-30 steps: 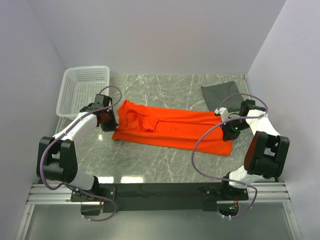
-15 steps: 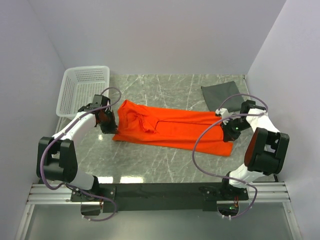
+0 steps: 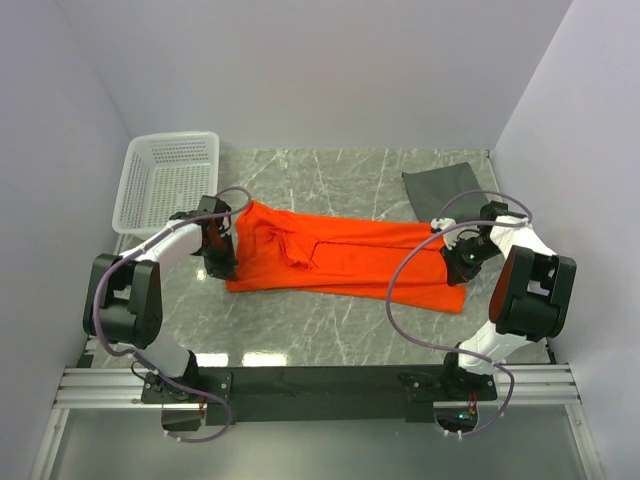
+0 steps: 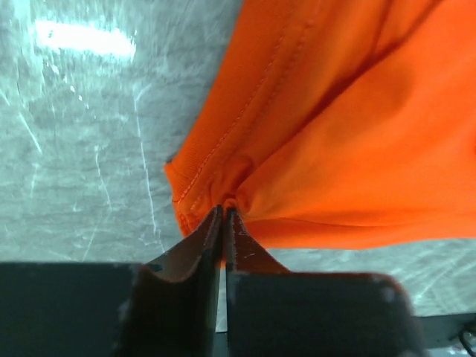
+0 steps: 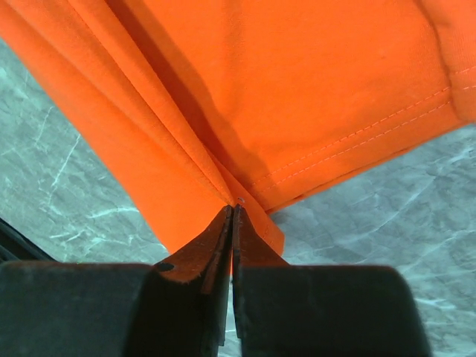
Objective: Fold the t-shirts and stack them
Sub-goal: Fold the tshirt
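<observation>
The bright orange t-shirt [image 3: 340, 258] lies stretched out left to right on the marble table, folded lengthwise into a long strip. My left gripper [image 3: 222, 262] is shut on its left end, where the orange cloth [image 4: 335, 126] bunches between the fingertips [image 4: 212, 223]. At the strip's right end my right gripper [image 3: 462, 258] is pinched shut on the hemmed corner of the orange cloth [image 5: 297, 97]. The dark grey t-shirt [image 3: 442, 188] lies folded at the back right, apart from both grippers.
A white lattice basket [image 3: 168, 180] stands at the back left, just behind my left arm. Walls close in the table at the left, back and right. The arm bases sit on the rail [image 3: 320, 385] at the near edge.
My left gripper has moved slightly toward the near edge with the shirt's left end, and the strip is about as long as before. The right gripper has shifted slightly.
</observation>
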`<control>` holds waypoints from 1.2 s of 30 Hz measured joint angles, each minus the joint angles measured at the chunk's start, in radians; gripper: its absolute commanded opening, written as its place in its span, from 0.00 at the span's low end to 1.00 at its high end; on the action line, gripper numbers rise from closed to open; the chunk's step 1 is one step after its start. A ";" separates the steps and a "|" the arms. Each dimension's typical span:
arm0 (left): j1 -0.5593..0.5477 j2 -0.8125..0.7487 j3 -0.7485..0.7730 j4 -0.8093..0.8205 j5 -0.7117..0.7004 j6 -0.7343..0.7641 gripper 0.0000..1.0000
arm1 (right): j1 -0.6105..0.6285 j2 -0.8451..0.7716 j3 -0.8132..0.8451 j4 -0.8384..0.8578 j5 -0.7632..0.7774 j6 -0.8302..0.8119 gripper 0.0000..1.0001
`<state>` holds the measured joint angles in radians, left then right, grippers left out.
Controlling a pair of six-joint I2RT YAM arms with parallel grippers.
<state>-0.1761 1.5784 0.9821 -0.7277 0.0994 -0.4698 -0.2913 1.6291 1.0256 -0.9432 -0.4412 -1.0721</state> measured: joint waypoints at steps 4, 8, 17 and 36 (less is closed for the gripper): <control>-0.019 0.007 0.000 -0.019 -0.043 -0.011 0.37 | 0.001 -0.002 0.000 -0.001 -0.005 0.005 0.34; -0.020 -0.021 0.000 -0.019 -0.085 -0.023 0.51 | 0.030 -0.047 0.000 -0.002 -0.011 0.014 0.38; -0.019 -0.300 -0.001 0.035 -0.135 -0.039 0.69 | 0.430 -0.179 0.000 0.086 -0.052 0.122 0.44; -0.002 -0.988 -0.236 0.186 -0.200 -0.095 0.92 | 1.178 0.356 0.444 0.490 0.352 0.529 0.55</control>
<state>-0.1783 0.5903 0.7460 -0.5419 -0.1005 -0.5648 0.8871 1.9846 1.4696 -0.4530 -0.0891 -0.5434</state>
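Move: The sleeve fold on the orange t-shirt is about 39 cm to the right hand's left and 6 cm ahead, at about the same height; that hand is still at the shirt's right end. The grey folded shirt lies some 21 cm ahead of the right hand, 1 cm to its left. From the left hand, at the shirt's near left corner, the sleeve fold lies about 15 cm right and 2 cm ahead; the shirt's far left corner is about 15 cm ahead and 5 cm right. Sweeping left some 40 cm just above the shirt, the right hand opens about halfway, lets go of the right end, rises some 6 cm, then edges forward and sinks with parted fingers over the sleeve fold, turning roughly 30 degrees counter-clockwise. The left hand opens wide, releases its corner and lifts nearly 20 cm, tipping its fingers up towards forward. ##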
